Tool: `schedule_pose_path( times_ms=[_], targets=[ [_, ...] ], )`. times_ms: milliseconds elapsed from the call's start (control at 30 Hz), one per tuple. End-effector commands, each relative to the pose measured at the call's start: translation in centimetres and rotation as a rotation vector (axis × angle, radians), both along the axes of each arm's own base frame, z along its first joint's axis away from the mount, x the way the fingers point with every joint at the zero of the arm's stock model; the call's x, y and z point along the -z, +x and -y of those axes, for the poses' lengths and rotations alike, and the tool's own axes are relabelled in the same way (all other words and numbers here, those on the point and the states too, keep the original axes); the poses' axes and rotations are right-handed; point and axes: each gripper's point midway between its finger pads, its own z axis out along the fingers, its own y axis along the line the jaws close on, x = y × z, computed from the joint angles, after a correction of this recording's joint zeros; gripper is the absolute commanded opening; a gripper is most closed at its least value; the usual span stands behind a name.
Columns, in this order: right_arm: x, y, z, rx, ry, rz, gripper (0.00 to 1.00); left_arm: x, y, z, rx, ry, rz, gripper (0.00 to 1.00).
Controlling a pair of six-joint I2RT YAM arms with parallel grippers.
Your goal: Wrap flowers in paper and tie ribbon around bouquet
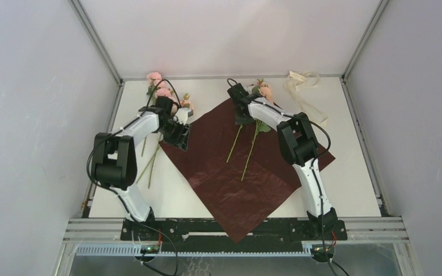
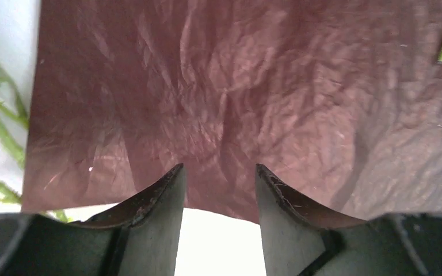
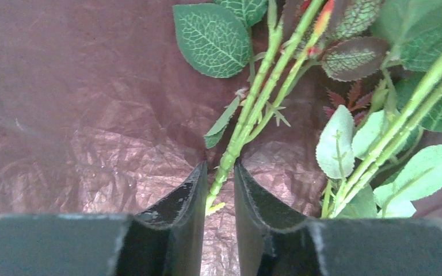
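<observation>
The dark red paper (image 1: 230, 172) lies flat as a diamond on the table. Two flowers (image 1: 247, 150) rest on its upper part, pink blooms (image 1: 263, 89) toward the back. My right gripper (image 1: 243, 115) hangs over them; in the right wrist view (image 3: 220, 163) its jaws stand narrowly apart around one green stem (image 3: 265, 86), the gap wider than the stem. My left gripper (image 1: 177, 137) is at the paper's left corner, jaws (image 2: 218, 168) part open above the paper (image 2: 236, 86). The cream ribbon (image 1: 302, 92) lies at the back right.
More flowers (image 1: 160, 86) lie off the paper at the back left, their stalks (image 1: 149, 167) running beside my left arm. White walls and metal rails close in the table on three sides. A second leafy stem (image 3: 403, 121) lies right of my right fingers.
</observation>
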Motion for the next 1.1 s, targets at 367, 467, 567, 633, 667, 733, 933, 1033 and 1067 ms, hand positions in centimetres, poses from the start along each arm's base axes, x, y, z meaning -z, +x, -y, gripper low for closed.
schedule_pose_path(
  times_ms=[367, 467, 567, 633, 667, 733, 933, 1033, 1067],
  targets=[
    [-2.8, -6.1, 0.3, -0.195, 0.038, -0.027, 0.00, 3.1, 0.1, -0.8, -0.008, 0.040, -0.145, 0.52],
    [-3.2, -7.7, -0.3, -0.165, 0.099, -0.022, 0.00, 3.0, 0.3, -0.7, -0.014, 0.039, -0.142, 0.52],
    [-4.3, -8.3, -1.3, -0.170, 0.109, 0.010, 0.00, 3.0, 0.4, -0.7, -0.023, 0.036, -0.140, 0.52],
    [-4.8, -8.4, -1.4, -0.154, 0.108, 0.018, 0.00, 3.0, 0.3, -0.6, -0.024, 0.034, -0.139, 0.52],
    [-4.9, -8.4, -1.3, -0.140, 0.109, 0.018, 0.00, 3.0, 0.3, -0.6, -0.026, 0.033, -0.138, 0.52],
    [-4.9, -8.5, -0.9, -0.108, 0.109, 0.019, 0.00, 3.0, 0.2, -0.5, -0.027, 0.027, -0.138, 0.52],
    [-5.6, -9.4, -2.4, -0.036, 0.227, 0.039, 0.00, 3.1, -0.1, -0.2, -0.028, 0.006, -0.144, 0.52],
    [-5.1, -10.3, -2.9, -0.003, 0.245, 0.056, 0.00, 3.1, 0.0, -0.2, -0.028, 0.006, -0.141, 0.51],
    [-4.8, -10.6, -3.0, 0.003, 0.247, 0.057, 0.00, 3.1, 0.0, -0.3, -0.029, 0.009, -0.140, 0.51]
  ],
)
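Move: The flower stem lies right between the right hand's part-open fingers, resting on the red paper. A second stem runs about 5 cm to its right, level with it, and the ribbon lies some 12 cm ahead and 22 cm right of the hand. From the left hand, the paper's left corner is about 3 cm ahead, 6 cm left and 5 cm below; the loose stems lie some 9 cm left and 6 cm back. The right fingers shut on the flower stem and pinch it, then drag it and the paper beneath back towards the base, about 11 cm in all, rising some 2 cm late on. Meanwhile the left hand sinks about 4 cm onto the paper beside its left corner, fingers still half open, tilts by some 10 degrees, and stays there. ##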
